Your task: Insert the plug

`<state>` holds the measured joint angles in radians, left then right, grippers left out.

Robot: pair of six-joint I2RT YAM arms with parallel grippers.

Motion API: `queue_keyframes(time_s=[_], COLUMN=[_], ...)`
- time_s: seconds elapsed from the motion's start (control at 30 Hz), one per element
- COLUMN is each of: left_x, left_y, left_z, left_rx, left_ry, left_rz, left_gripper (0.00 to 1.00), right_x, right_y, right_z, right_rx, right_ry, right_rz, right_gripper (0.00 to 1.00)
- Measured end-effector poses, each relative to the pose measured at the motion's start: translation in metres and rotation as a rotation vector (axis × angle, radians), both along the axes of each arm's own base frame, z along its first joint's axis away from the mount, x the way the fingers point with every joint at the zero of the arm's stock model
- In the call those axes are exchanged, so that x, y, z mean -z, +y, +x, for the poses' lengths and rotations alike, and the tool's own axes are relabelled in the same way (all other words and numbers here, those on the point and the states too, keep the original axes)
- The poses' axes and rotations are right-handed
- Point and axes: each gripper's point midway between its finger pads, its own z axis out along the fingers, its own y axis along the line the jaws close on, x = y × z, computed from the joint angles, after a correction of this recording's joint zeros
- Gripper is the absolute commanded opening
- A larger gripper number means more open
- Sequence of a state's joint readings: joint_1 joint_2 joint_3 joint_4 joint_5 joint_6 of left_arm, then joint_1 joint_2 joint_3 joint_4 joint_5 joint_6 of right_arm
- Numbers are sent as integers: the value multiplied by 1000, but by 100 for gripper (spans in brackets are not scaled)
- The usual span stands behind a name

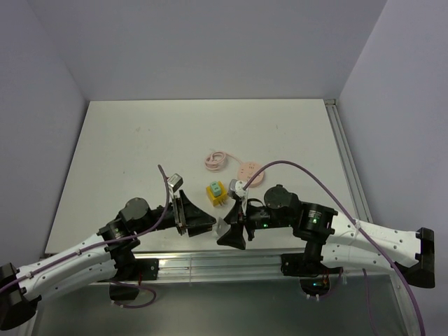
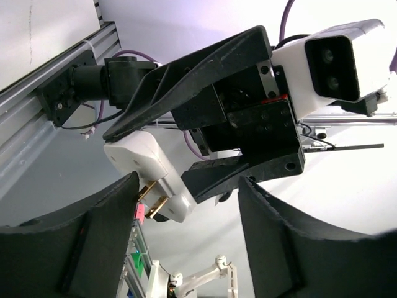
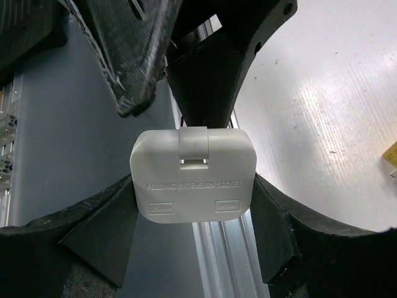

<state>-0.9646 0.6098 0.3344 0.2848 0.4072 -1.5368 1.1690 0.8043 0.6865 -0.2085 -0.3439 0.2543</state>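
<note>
The plug (image 3: pixel 192 177) is a white folding adapter. My right gripper (image 3: pixel 192 194) is shut on it, one finger on each side of its body. In the left wrist view its two brass prongs (image 2: pixel 151 197) stick out toward me and are close to the inner face of my left finger (image 2: pixel 118 205). The left gripper (image 2: pixel 189 186) is open, with a wide gap between the plug (image 2: pixel 139 155) and the other finger. From above, both grippers meet over the table's near edge, the left gripper (image 1: pixel 199 218) facing the right gripper (image 1: pixel 231 232), with the plug (image 1: pixel 222 227) between them.
A yellow block with a green face (image 1: pixel 215 194) stands on the white table (image 1: pixel 126 140) just beyond the grippers. Farther back lie a coiled pink cable (image 1: pixel 215 159) and a pink round disc (image 1: pixel 248 172). An aluminium rail (image 1: pixel 210 262) runs along the near edge.
</note>
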Motion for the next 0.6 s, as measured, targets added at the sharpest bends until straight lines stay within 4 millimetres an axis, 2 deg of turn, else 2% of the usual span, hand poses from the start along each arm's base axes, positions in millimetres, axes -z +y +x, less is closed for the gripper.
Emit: queue_keyframes(time_s=[0.17, 0.3, 0.37, 0.43, 0.47, 0.5, 0.57, 0.6], left_x=[1, 8, 11, 17, 19, 21, 25, 25], left_y=[-2, -4, -6, -8, -8, -9, -10, -10], left_z=[-2, -2, -2, -2, -2, -2, -2, -2], left_rx=[19, 31, 38, 44, 48, 52, 57, 58], left_ry=[-4, -1, 6, 13, 13, 11, 6, 0], left_rz=[-3, 10, 20, 38, 45, 53, 64, 65], left_gripper=[58, 38, 34, 8, 0, 1, 0, 0], right_x=[-4, -7, -4, 1, 4, 6, 11, 11], right_y=[1, 1, -1, -3, -3, -4, -6, -7], right_z=[4, 5, 5, 5, 5, 6, 6, 7], right_rx=[6, 4, 2, -2, -4, -2, 6, 13], right_ry=[-19, -28, -30, -29, -26, -24, -18, -15], right_rz=[-16, -36, -62, -94, -113, -128, -155, -163], right_gripper=[0, 0, 0, 0, 0, 0, 21, 48])
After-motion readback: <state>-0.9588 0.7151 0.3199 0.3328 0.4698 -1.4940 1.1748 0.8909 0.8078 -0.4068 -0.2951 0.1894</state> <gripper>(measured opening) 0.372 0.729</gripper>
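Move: The white plug sits still gripped in the right hand, its middle practically at that hand's point, about 1 cm to the left. From the open left fingers it is roughly 3 cm to the right, about level fore and aft and some 1 cm lower. On the table, the yellow adapter lies about 20 cm ahead of the left hand, straight out and 22 cm down; the pink round socket is about 27 cm ahead, 11 cm right and 23 cm down. The left fingers close from wide open to pinch the near end of the white plug, one above and one on the pin side beneath, and are stopped there well short of shut. Meanwhile the left hand sinks about 2.5 cm and edges 1 cm right; the right hand keeps its grip, rises slightly, then drops about 2 cm, its fingertips dipping nearly 10 degrees. ##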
